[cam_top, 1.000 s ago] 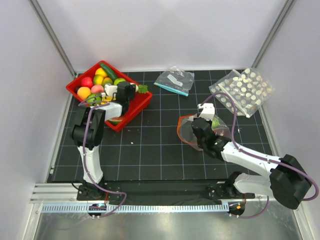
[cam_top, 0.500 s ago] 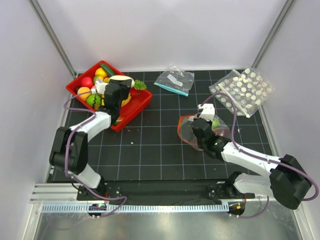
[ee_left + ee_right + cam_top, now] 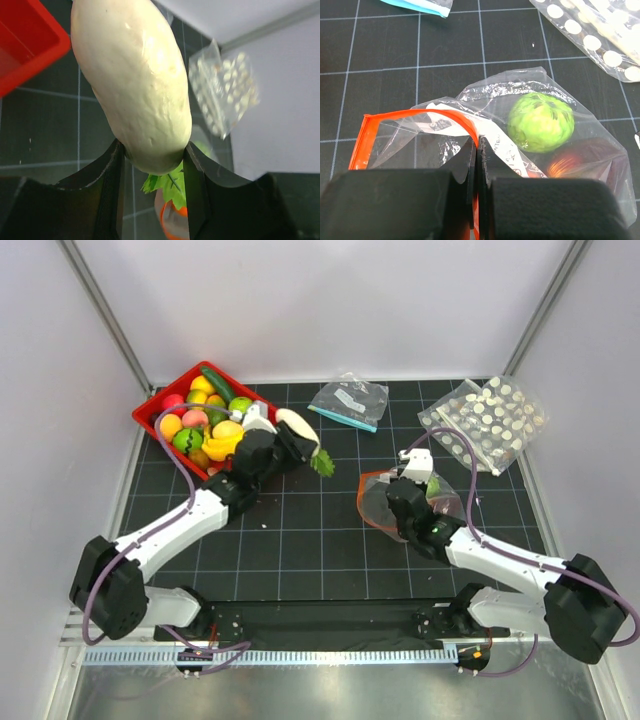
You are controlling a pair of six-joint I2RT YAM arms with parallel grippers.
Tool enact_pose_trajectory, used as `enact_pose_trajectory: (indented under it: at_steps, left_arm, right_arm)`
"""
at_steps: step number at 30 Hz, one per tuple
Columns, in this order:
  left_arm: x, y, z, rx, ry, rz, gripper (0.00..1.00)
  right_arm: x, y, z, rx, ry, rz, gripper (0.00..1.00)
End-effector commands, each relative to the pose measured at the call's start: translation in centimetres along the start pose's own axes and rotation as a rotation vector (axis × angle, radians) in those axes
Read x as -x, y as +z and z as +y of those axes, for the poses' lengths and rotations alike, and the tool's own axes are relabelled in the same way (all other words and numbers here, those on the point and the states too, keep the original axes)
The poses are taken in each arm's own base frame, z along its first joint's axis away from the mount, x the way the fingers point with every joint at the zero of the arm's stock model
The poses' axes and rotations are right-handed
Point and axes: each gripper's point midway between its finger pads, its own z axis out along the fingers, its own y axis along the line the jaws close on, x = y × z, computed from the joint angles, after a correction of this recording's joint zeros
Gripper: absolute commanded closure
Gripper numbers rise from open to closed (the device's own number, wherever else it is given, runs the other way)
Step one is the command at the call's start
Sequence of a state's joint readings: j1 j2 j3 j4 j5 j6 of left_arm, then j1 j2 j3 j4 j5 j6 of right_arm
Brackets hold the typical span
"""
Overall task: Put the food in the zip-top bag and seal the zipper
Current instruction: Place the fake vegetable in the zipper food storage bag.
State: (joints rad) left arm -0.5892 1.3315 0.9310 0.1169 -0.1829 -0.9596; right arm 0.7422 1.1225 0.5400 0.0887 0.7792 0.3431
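My left gripper point(image 3: 288, 447) is shut on a white radish point(image 3: 297, 428) with green leaves point(image 3: 322, 462), held in the air between the red bin and the zip-top bag. In the left wrist view the radish point(image 3: 135, 85) fills the gap between my fingers point(image 3: 105, 190). The clear zip-top bag point(image 3: 375, 502) lies right of centre with its mouth gaping to the left. My right gripper point(image 3: 479, 145) is shut on the orange-red zipper point(image 3: 447, 118) and lifts the upper lip. A green cabbage point(image 3: 540, 121) and an orange-red fruit point(image 3: 565, 162) lie inside the bag.
The red bin point(image 3: 165, 392) at back left holds several more toy foods point(image 3: 205, 420). A clear bag with a teal strip point(image 3: 350, 400) lies at back centre. The white-dotted bag point(image 3: 485, 420) lies at back right, close behind the zip-top bag.
My left arm has lifted the radish out of the red bin and swung it right, toward the bag's mouth. The right gripper has kept its hold in place.
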Motion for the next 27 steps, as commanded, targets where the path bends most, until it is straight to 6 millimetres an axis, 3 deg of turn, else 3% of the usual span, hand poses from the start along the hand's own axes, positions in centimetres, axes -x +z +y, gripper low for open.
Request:
enact_pose_trajectory:
  at_steps: [1, 7, 8, 14, 20, 27]
  left_arm:
    - [-3.5, -2.1, -0.2, -0.005, 0.208, 0.148, 1.00]
    - [-9.3, -3.8, 1.0, 0.031, 0.390, 0.423, 1.00]
    - [-10.8, -4.3, 1.0, 0.032, 0.439, 0.469, 1.00]
    - [-15.5, -6.3, -0.6, -0.008, 0.644, 0.615, 1.00]
    - [-18.6, -6.4, -1.3, -0.054, 0.676, 0.720, 1.00]
    - [-22.0, -7.4, -4.2, -0.203, 0.673, 0.856, 1.00]
  right_arm:
    - [1.5, -0.2, -0.4, -0.025, 0.054, -0.054, 0.99]
    - [1.4, -0.1, -0.5, -0.034, 0.049, -0.052, 0.99]
    - [1.5, -0.1, -0.5, -0.034, 0.049, -0.052, 0.99]
    - [1.5, -0.2, -0.7, -0.040, 0.051, -0.056, 0.99]
    - [1.6, -0.3, -0.9, -0.045, 0.056, -0.062, 0.99]
    - [2.0, -0.7, -1.2, -0.037, 0.076, -0.078, 0.99]
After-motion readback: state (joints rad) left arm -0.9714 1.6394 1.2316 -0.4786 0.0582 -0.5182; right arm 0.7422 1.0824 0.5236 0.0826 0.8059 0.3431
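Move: The white radish, already in the left fingers, is bound for the orange-edged mouth of the food bag, about 11 cm back, 15 cm to the right and 14 cm below the left hand. The green vegetable already bagged is some 28 cm right and 5 cm back. The blue-zip bag lies roughly 15 cm ahead and 9 cm right, the red box about 21 cm left and 8 cm ahead. From the right hand, the mouth's middle is some 5 cm left, 4 cm back and 4 cm below. The white radish is carried from beside the red box to just short of the bag's open mouth: the left hand keeps its grip and comes back about 16 cm while sinking and moving right, each by some 11 cm. Its wrist swings clockwise about 45 degrees and rolls with its left side rising. The right hand all but stays, still pinching the orange zipper edge. ##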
